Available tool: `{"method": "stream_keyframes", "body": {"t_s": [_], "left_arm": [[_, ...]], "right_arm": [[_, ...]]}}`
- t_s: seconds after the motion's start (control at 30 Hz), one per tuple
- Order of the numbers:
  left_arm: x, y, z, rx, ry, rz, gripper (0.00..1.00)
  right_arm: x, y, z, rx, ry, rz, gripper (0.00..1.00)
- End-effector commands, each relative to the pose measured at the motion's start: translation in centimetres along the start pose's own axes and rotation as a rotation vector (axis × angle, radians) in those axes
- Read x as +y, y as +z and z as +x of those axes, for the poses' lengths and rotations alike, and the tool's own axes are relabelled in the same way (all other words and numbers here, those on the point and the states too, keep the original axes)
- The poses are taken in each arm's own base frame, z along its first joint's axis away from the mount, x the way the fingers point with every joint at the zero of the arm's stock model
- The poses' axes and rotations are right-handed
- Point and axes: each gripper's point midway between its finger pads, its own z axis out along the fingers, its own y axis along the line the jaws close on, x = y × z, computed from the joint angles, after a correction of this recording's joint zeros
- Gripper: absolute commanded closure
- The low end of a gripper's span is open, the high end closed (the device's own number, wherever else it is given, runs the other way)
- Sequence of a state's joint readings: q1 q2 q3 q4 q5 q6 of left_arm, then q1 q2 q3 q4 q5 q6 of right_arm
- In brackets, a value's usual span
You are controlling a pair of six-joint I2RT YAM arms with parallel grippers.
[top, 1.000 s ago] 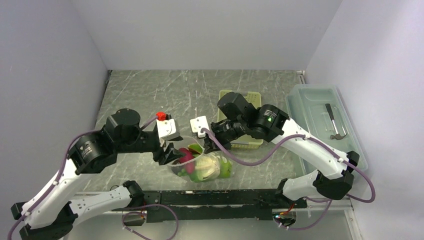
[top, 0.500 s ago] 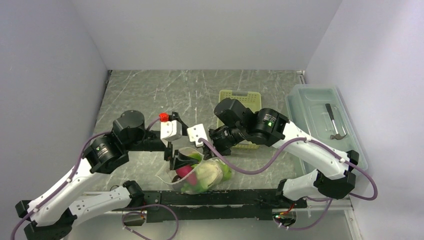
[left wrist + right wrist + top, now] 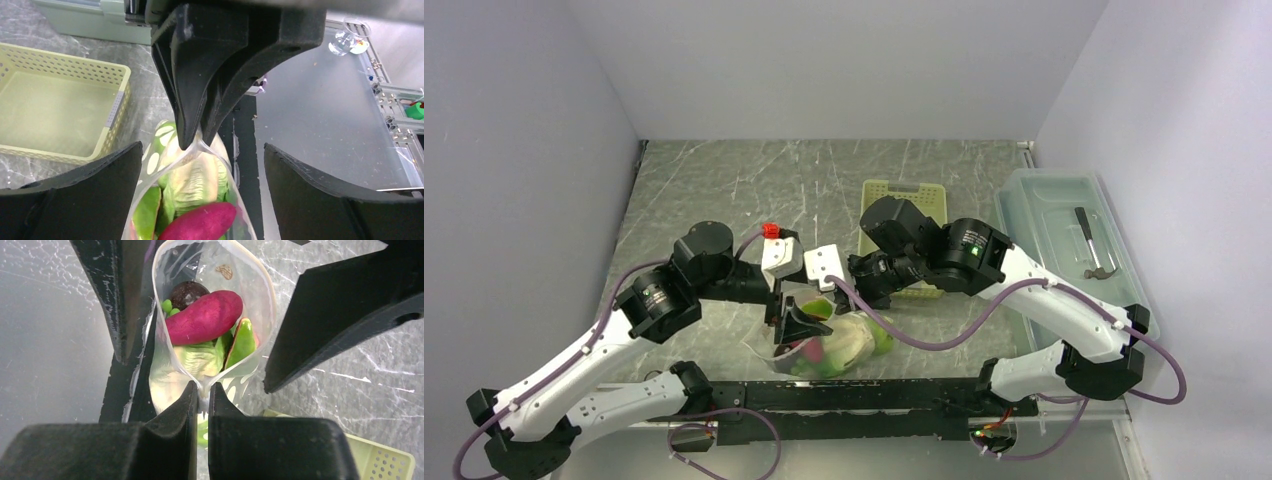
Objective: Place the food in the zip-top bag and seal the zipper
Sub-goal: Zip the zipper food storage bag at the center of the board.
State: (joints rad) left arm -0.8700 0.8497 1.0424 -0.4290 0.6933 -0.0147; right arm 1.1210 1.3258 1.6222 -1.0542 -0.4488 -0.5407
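The zip-top bag [image 3: 844, 345] lies near the table's front edge, clear with white dots, its mouth gaping. Inside it is the food: pale lettuce [image 3: 197, 357], a magenta-red piece [image 3: 205, 315], a dark ball [image 3: 186, 290], small green grapes [image 3: 167, 306] and a green fruit [image 3: 242, 340]. My right gripper [image 3: 202, 396] is shut on one end of the zipper [image 3: 161, 335] at the mouth's corner. My left gripper [image 3: 202, 200] is open wide, with its fingers [image 3: 75, 195] on either side of the bag's mouth and clear of the plastic.
A yellow-green basket [image 3: 906, 193] stands just behind the right gripper, seen empty in the left wrist view [image 3: 60, 115]. At the right wall stands a clear lidded box [image 3: 1044, 200] with a small hammer-like tool [image 3: 1092, 250] inside. The black rail of the arm bases [image 3: 874, 395] runs just in front of the bag.
My left gripper has opened wide and moved right, so it now straddles the bag's mouth. The right gripper has kept its pinch on the bag's corner.
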Motion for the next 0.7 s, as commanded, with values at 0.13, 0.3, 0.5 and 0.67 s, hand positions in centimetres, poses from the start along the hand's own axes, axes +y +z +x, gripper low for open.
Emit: {"method": "stream_keyframes", "body": {"t_s": [0.13,0.3,0.5,0.67], "left_arm": [[-0.2,0.3,1.4,0.020,-0.064,0.013,0.06],[0.7,0.3,2.2,0.019,-0.066,-0.040,0.06],[1.0,0.9,3.4,0.032,-0.089,-0.033,0.07],[1.2,1.0,3.9,0.045,-0.093,-0.039,0.09]], "right_arm": [[-1.6,-1.9,-3.6,-0.118,-0.028,0.116,1.00],[-1.5,-2.2,-4.1,-0.140,-0.027,0.118,1.00],[-1.4,-2.7,-5.0,-0.188,-0.026,0.125,1.00],[-1.8,-2.7,-5.2,-0.179,-0.002,0.140,1.00]]}}
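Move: The zip-top bag's pinched zipper end sits between the right fingertips, right at that hand's point. From the open left hand it lies about 3 cm to the right and 3 cm below, practically level fore and aft. Inside the open mouth, the purple sweet potato lies roughly 9 cm below the left hand and 2 cm to its left; the green basket stands some 17 cm ahead, 19 cm to the right and 14 cm lower. Lower the left gripper about 5 cm, almost straight down beside the right fingertips, slowly at first and then faster, keeping its fingers wide open, one on the forward side and one on the back side of the bag's mouth. Let its tips dip slightly. Keep the right fingers shut on the zipper end, raising them about 1.5 cm late on. ##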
